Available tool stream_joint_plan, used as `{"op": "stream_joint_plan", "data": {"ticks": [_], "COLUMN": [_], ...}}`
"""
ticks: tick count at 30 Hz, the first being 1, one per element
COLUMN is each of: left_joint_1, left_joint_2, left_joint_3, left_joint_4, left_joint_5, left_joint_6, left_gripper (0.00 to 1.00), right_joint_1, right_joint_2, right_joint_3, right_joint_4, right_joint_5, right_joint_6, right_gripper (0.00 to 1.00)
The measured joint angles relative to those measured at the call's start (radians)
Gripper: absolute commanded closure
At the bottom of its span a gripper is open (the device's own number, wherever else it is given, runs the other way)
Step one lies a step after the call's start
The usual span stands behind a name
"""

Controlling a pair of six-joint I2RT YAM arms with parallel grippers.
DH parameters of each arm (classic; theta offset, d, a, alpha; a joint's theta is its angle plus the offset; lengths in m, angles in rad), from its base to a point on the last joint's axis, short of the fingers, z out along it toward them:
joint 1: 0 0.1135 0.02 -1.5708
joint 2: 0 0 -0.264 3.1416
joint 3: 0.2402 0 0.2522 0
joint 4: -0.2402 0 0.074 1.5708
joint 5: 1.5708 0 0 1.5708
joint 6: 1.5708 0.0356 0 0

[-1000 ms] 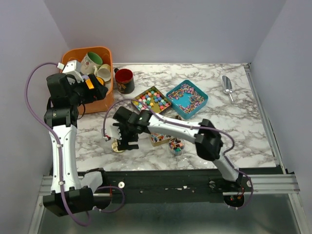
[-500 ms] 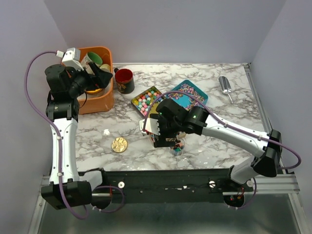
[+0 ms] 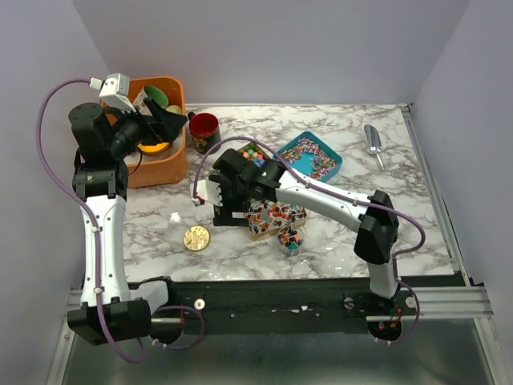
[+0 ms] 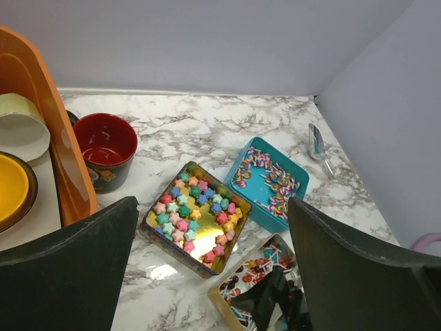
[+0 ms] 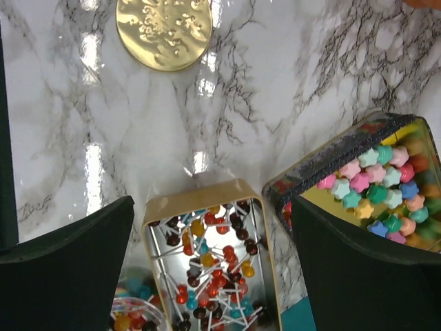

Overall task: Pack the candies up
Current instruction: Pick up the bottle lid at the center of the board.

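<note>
The candies lie in open tins at mid-table. Pastel star candies fill a gold tin. Striped candies lie in a teal tin. Small ball lollipops fill a gold tin. A small clear cup holds mixed sweets. My right gripper hangs open over the lollipop tin's left end, holding nothing. Open and empty too, my left gripper is raised by the orange bin, looking across the tins.
The round gold lid lies flat left of the tins. An orange bin with mugs stands at the back left, a red mug beside it. A metal scoop lies at the back right.
My right gripper left the spot over the gold lid, swung right across the tins, then came back left to the lollipop tin. My left gripper rose from the bin and turned toward the table.
</note>
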Motion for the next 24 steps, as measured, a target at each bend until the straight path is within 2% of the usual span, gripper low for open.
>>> {"op": "stream_joint_plan", "data": {"ticks": [12, 15, 20, 24], "left_joint_1": [0.001, 0.008, 0.021, 0.028], "left_joint_2": [-0.055, -0.057, -0.056, -0.049], "left_joint_3": [-0.074, -0.086, -0.089, -0.089], "left_joint_4": [-0.048, -0.069, -0.100, -0.108], "left_joint_5": [-0.005, -0.014, -0.025, -0.027], "left_joint_6": [0.042, 0.069, 0.093, 0.101], "left_gripper": [0.01, 0.01, 0.01, 0.01], "right_joint_1": [-0.002, -0.001, 0.032, 0.071], "right_joint_2": [0.323, 0.358, 0.347, 0.370], "right_joint_3": [0.302, 0.294, 0.164, 0.167], "right_joint_4": [0.024, 0.049, 0.135, 0.138], "right_joint_5": [-0.150, -0.189, -0.234, -0.253], "right_joint_6": [-0.048, -0.098, -0.218, -0.261], "right_gripper": [0.00, 0.00, 0.00, 0.00]}}
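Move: About 12 cm to the right hand's left, 3 cm back and 15 cm below lies the golden bottle lid, flat on the board. The lollipop tray stands some 10 cm to that hand's right and 3 cm ahead, the bottle 15 cm to its right and 3 cm back, and the star-candy tray 17 cm ahead and 3 cm to the right, all similarly low. From the left hand, the lid is roughly 15 cm back, 3 cm right and 40 cm below. Swinging left and sinking together, about 10 cm each way, the right hand comes down over the bottle lid with its fingers still wide open; late on it draws back towards the base some 5 cm while turning roughly 25 degrees counter-clockwise. It stops short of any touch. The empty left hand sinks about 5 cm, still open. ##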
